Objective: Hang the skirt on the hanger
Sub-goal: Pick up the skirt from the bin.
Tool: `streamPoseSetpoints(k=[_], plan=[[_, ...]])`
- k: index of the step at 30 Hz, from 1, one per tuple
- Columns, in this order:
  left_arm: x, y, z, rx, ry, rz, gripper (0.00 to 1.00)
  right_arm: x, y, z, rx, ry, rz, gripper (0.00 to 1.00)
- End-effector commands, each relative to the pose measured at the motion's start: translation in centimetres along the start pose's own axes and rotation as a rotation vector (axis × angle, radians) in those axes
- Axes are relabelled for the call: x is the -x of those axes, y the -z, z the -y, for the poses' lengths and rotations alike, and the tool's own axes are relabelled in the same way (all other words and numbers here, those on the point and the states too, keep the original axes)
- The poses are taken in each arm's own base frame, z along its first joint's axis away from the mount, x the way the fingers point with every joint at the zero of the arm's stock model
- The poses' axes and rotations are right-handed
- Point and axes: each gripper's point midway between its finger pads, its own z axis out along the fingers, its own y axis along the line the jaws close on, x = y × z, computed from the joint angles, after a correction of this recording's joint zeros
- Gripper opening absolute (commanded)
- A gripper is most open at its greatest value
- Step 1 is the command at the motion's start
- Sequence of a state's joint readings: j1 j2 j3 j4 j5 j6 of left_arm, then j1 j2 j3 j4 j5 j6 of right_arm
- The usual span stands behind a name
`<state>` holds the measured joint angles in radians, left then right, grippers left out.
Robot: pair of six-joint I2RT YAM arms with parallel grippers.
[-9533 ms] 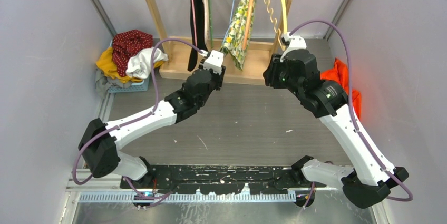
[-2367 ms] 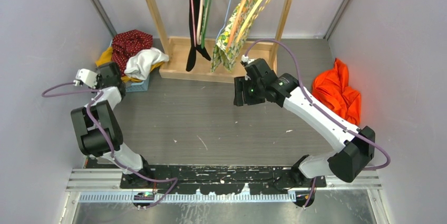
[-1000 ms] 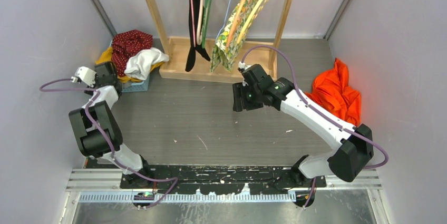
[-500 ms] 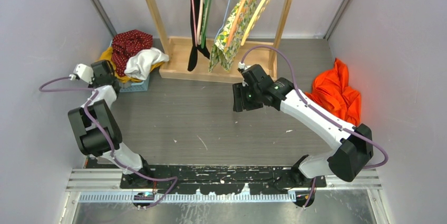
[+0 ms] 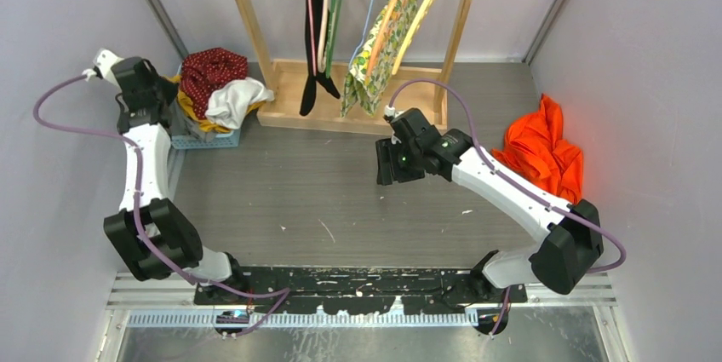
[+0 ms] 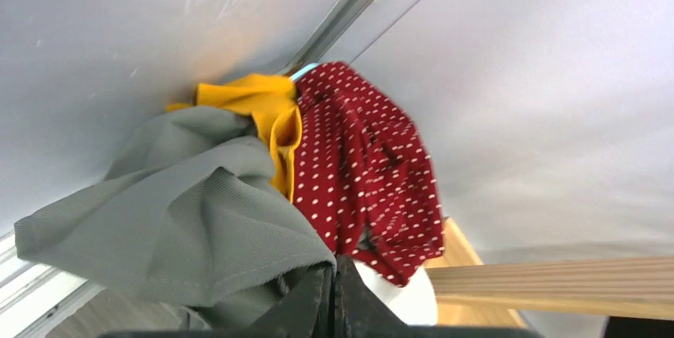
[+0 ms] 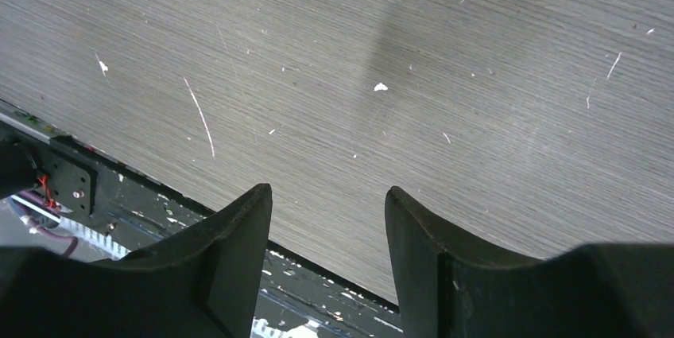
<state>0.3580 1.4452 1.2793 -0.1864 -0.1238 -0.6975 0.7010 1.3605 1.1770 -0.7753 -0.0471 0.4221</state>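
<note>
A grey skirt point(image 6: 175, 219) hangs bunched from the pile of clothes in the blue basket point(image 5: 209, 138) at the back left. My left gripper point(image 6: 335, 286) is shut with the skirt's edge pinched between its fingers. From above, the left gripper point(image 5: 162, 105) sits high by the left wall over the basket. Several coloured hangers hang on the wooden rack point(image 5: 243, 4), among them a bare yellow hanger point(image 5: 428, 0). My right gripper point(image 7: 327, 211) is open and holds nothing, low over the table's middle point(image 5: 385, 163).
In the basket with the skirt lie a red dotted cloth point(image 6: 366, 163), a yellow cloth point(image 6: 266, 107) and a white cloth point(image 5: 230, 100). A black garment point(image 5: 317, 30) and a floral one point(image 5: 375, 55) hang on the rack. An orange cloth point(image 5: 541, 147) lies at the right wall.
My left gripper has shut on the grey skirt, and the left arm has stretched up and back along the left wall. The right arm has moved down and away from the rack.
</note>
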Motion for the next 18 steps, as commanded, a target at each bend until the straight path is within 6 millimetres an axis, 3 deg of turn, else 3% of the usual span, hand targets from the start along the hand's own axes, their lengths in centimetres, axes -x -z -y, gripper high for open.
streamPoseSetpoints(k=[1,11,18], plan=[[3.9,4.4,5.3,-0.164,-0.025,0.002,0.0,0.8,1.3,-1.0,0.055,0.0,0.065,0.59],[11.8,10.9,13.0,-0.38,-0.055,0.074,0.0,0.2,1.9,-1.0,0.076,-0.008,0.086,0.6],[15.8,19.9,18.3,-0.622,-0.079,0.11,0.0,0.2,2.0,-0.9,0.082,-0.007,0.105,0.6]])
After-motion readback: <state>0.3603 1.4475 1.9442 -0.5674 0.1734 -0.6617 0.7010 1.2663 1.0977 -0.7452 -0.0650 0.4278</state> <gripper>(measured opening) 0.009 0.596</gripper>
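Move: Below the left hand, pinched already in its shut fingers, hangs the grey skirt, its middle some 11 cm down, about 3 cm back and 2 cm left. The bin's middle is roughly 22 cm below, nearly straight under the hand; the red dotted cloth lies about 9 cm ahead, 4 cm right and 16 cm down, the white cloth about level ahead, 11 cm right and 17 cm down. From the right hand the skirt is around 17 cm ahead and 51 cm left, near its height. Drawing the grey skirt up and away from the bin, the left hand rises quickly by about 22 cm, drifting some 6 cm right and, later on, a little back. The shut fingers keep their pinch on the cloth while the wrist tips upward and turns clockwise, each by some 15 degrees. ##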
